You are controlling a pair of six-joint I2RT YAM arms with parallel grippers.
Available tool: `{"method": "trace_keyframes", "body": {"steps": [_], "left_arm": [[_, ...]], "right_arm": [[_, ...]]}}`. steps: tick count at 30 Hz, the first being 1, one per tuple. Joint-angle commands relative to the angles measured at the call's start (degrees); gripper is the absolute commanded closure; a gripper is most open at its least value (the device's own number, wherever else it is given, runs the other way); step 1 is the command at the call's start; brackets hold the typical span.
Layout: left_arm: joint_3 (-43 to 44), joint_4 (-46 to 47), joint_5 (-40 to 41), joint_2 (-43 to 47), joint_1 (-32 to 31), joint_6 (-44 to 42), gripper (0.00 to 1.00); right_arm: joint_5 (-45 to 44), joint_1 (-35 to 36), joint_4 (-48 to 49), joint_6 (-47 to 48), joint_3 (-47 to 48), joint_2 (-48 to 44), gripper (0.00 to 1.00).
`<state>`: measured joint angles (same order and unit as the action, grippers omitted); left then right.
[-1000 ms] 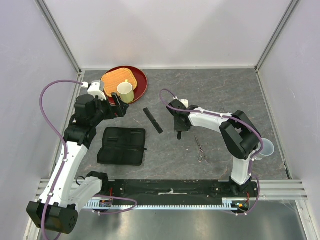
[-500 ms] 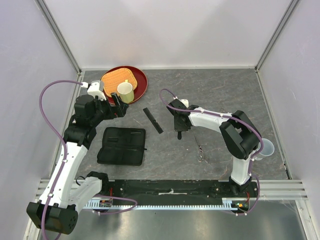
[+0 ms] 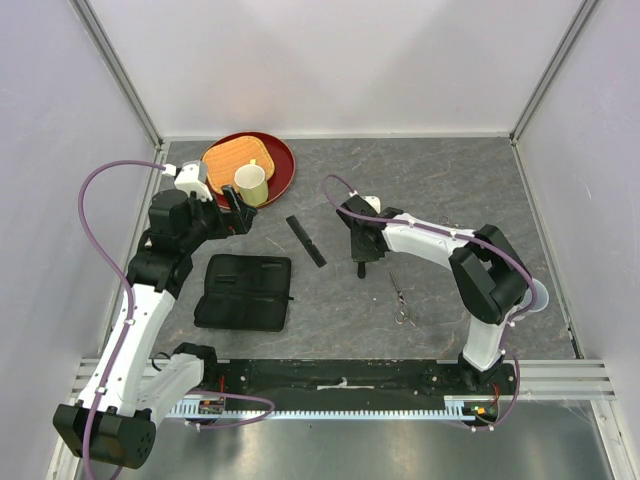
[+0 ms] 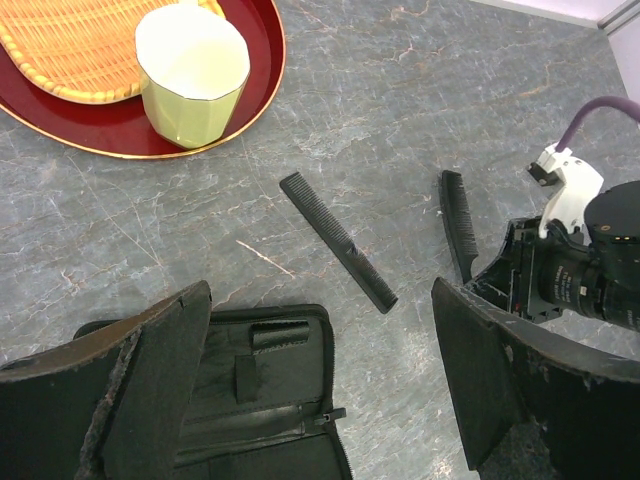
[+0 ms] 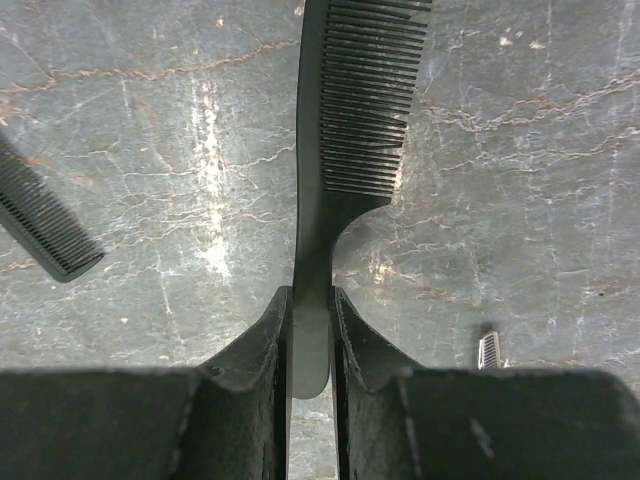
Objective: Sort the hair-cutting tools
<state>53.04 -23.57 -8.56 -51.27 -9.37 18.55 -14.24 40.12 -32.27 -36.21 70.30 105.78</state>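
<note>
My right gripper (image 5: 310, 300) is shut on the handle of the black handled comb (image 5: 345, 110), whose teeth point away from it over the grey table. In the top view that gripper (image 3: 362, 248) sits mid-table. The straight black comb (image 3: 306, 241) lies just left of it, also in the left wrist view (image 4: 336, 241). Silver scissors (image 3: 401, 297) lie on the table nearer the right arm's base. My left gripper (image 4: 320, 295) hangs wide open and empty above the open black zip case (image 4: 250, 400).
A red tray (image 3: 280, 175) at the back left holds a woven mat (image 3: 230, 157) and a pale yellow cup (image 3: 251, 183). The zip case (image 3: 243, 291) lies at front left. A clear plastic cup (image 3: 537, 295) stands behind the right arm's elbow.
The right jaws have narrowed onto the comb's handle, and the right arm's elbow has shifted slightly to the right. The left arm has not moved.
</note>
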Motion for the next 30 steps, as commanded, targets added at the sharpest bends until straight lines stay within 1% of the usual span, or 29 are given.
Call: {"method": "trace_keyframes", "body": {"steps": [1, 9, 12, 15, 16, 17, 18, 20, 21, 23, 25, 27, 28, 30], "left_arm": [[-0.21, 1.69, 0.73, 0.64, 0.23, -0.79, 0.03], [-0.21, 1.60, 0.21, 0.38, 0.23, -0.53, 0.03], [-0.21, 1.86, -1.37, 0.11, 0.23, -0.44, 0.03], [-0.56, 2.56, -5.93, -0.59, 0.23, -0.62, 0.00], [-0.91, 3.00, -9.08, -0.85, 0.23, -0.53, 0.00], [-1.70, 3.62, -10.50, -0.85, 0.23, 0.26, 0.00], [-2.14, 5.01, -13.30, -1.03, 0.23, 0.96, 0.00], [-3.02, 6.87, -17.00, -1.64, 0.23, 2.71, 0.00], [-3.11, 8.53, -20.06, -1.99, 0.23, 3.51, 0.00], [-3.46, 9.85, -22.72, -3.13, 0.14, 6.31, 0.00], [-4.16, 13.45, -26.15, -3.93, 0.14, 8.78, 0.00], [-6.97, 17.92, -29.74, -5.16, -0.21, 13.96, 0.00], [-8.81, 22.65, -30.63, -5.42, -1.08, 17.11, 0.00], [-9.62, 25.84, -30.73, -6.91, -2.58, 18.98, 0.00]], "right_arm": [[-1.23, -0.13, -1.83, 0.61, 2.21, -4.09, 0.79], [-1.58, -0.13, -2.71, 0.61, 2.56, -6.02, 0.79], [-1.40, -0.13, -2.62, 0.61, 2.65, -7.42, 0.79], [0.35, -0.13, -1.75, 1.22, 2.56, -9.52, 0.79], [1.92, -0.04, -1.48, 1.57, 2.47, -10.23, 0.80], [2.81, -0.04, -1.04, 2.01, 2.30, -10.94, 0.80], [3.68, -0.04, -0.08, 2.71, 1.95, -12.51, 0.81], [6.66, 0.05, 0.98, 3.42, 1.33, -14.45, 0.87], [7.73, 0.05, 1.77, 4.21, 0.81, -16.37, 0.88], [10.88, 0.13, 2.39, 5.00, 0.45, -17.97, 0.89], [12.47, 0.05, 2.91, 5.79, -0.25, -20.34, 0.89], [14.06, 0.22, 3.71, 6.23, -1.04, -22.54, 0.89], [15.89, 0.40, 4.06, 6.50, -1.22, -23.24, 0.89], [18.36, 0.57, 5.02, 6.67, -1.92, -25.17, 0.89]]}}
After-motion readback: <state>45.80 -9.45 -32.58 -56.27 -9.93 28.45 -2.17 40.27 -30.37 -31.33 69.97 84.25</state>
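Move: The comb with the handle is already pinched in the right gripper, its middle some 30 cm to the left gripper's right, 6 cm ahead and 23 cm below. From the left gripper the pouch lies about 7 cm back, 3 cm right and 25 cm below. The right hand faces the empty left gripper, roughly 29 cm left and 23 cm above; the flat comb lies 14 cm left and 5 cm ahead, the scissors 9 cm right and 9 cm back. Keep the right gripper's pinch on the comb's handle and raise it, slowly at first, then quickly, about 14 cm in all, drifting a little left late on while the fingers tilt towards the left arm. Halfway through, start bringing the wide-open left gripper some 7 cm right towards the held comb, turning it clockwise and rolling its left side down. ##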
